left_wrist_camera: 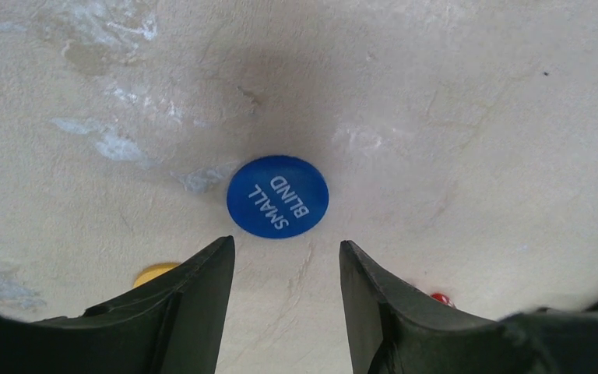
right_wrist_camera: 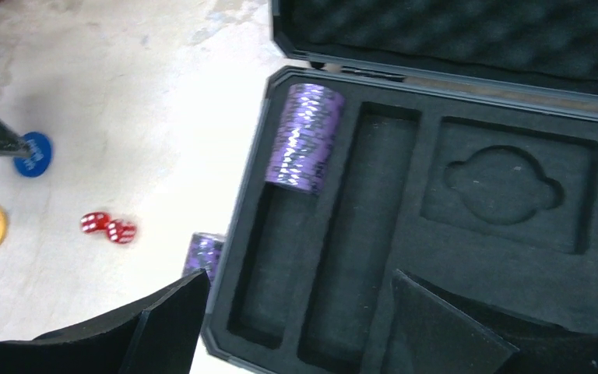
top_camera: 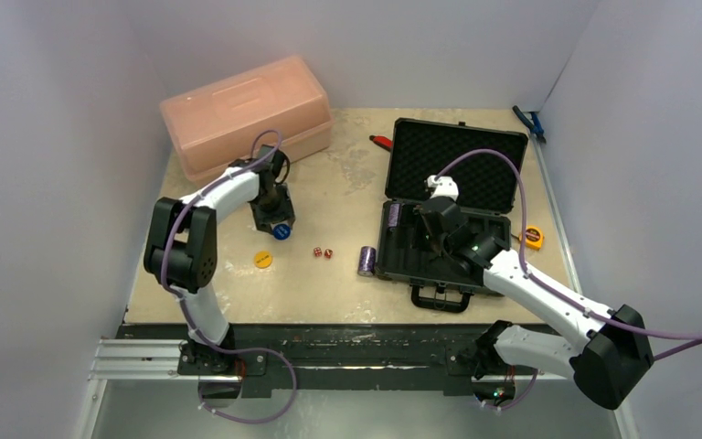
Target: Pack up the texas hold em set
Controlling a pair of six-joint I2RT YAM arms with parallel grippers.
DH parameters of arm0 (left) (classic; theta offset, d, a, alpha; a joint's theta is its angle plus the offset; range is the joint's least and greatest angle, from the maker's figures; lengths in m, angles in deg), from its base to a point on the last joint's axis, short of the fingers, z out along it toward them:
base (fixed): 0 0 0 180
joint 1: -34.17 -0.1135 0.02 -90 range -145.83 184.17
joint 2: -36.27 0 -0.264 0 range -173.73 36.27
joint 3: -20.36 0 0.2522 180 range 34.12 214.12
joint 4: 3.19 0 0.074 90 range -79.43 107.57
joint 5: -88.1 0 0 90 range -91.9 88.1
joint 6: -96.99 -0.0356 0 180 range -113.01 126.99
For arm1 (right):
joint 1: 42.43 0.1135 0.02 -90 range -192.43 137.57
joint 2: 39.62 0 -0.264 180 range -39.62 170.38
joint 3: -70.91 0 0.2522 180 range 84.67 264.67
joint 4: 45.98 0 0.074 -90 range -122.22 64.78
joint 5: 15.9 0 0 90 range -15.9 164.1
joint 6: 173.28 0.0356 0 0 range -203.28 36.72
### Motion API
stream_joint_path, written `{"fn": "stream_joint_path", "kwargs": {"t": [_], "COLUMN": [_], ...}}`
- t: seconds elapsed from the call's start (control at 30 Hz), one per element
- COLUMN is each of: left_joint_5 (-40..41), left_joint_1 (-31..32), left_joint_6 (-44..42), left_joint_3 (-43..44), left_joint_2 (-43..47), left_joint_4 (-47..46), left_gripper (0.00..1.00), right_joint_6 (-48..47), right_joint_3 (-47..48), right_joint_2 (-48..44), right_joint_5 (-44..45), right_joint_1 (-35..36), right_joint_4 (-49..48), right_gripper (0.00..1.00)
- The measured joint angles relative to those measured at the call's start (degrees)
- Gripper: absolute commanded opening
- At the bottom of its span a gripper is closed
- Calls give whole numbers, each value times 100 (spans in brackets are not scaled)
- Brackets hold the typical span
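The black briefcase [top_camera: 498, 163] lies open at the right, its foam tray [right_wrist_camera: 506, 257] facing up. One purple chip stack [right_wrist_camera: 306, 136] sits in the tray's left slot. A second purple chip stack [top_camera: 366, 261] lies on the table beside the case. Two red dice [top_camera: 322, 252] and a yellow disc [top_camera: 263, 259] lie left of it. My left gripper [left_wrist_camera: 286, 243] is open low over the table, and a blue "SMALL BLIND" disc [left_wrist_camera: 278, 196] lies just beyond its fingertips, not between them. My right gripper [right_wrist_camera: 300, 274] hangs open and empty above the tray's long slots.
A translucent pink box [top_camera: 247, 114] stands at the back left, close behind the left arm. A yellow tape measure [top_camera: 533, 238] lies right of the case. A red-handled tool [top_camera: 382, 142] and a blue clamp [top_camera: 530, 123] lie near the back wall.
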Motion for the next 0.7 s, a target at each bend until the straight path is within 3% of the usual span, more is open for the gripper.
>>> {"fn": "stream_joint_path", "kwargs": {"t": [0.13,0.37,0.7], "left_joint_5": [20,232,1335], "left_joint_1": [-2,-2,-7], "left_joint_6": [-20,-240,-1252], "left_joint_3": [-162,37,190], "left_joint_2": [573,2343,4199], "left_joint_4": [-26,354,1150], "left_gripper": [56,69,78], "right_joint_6": [-186,-385,-442], "right_joint_3": [-22,348,2468], "right_joint_2": [-17,302,2485], "right_joint_5": [-514,-1639,-1808], "right_joint_1": [-4,31,946], "right_joint_4": [-267,-848,-1010], "right_gripper": [91,91,91]}}
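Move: The blue small blind button lies about 34 cm to the right hand's left, 7 cm ahead and 13 cm below. From the right hand, the red dice are about 23 cm left and level ahead, while the chip stack on the table is roughly 10 cm left and 1 cm back. The yellow big blind button is some 5 cm left of and 7 cm nearer than the blue one. The left hand hovers about 2 cm above the small blind, which is perhaps 1 cm ahead. Right hand, open, sweeps about 18 cm left towards the small blind; left, empty, rises 22 cm, opening wider. ##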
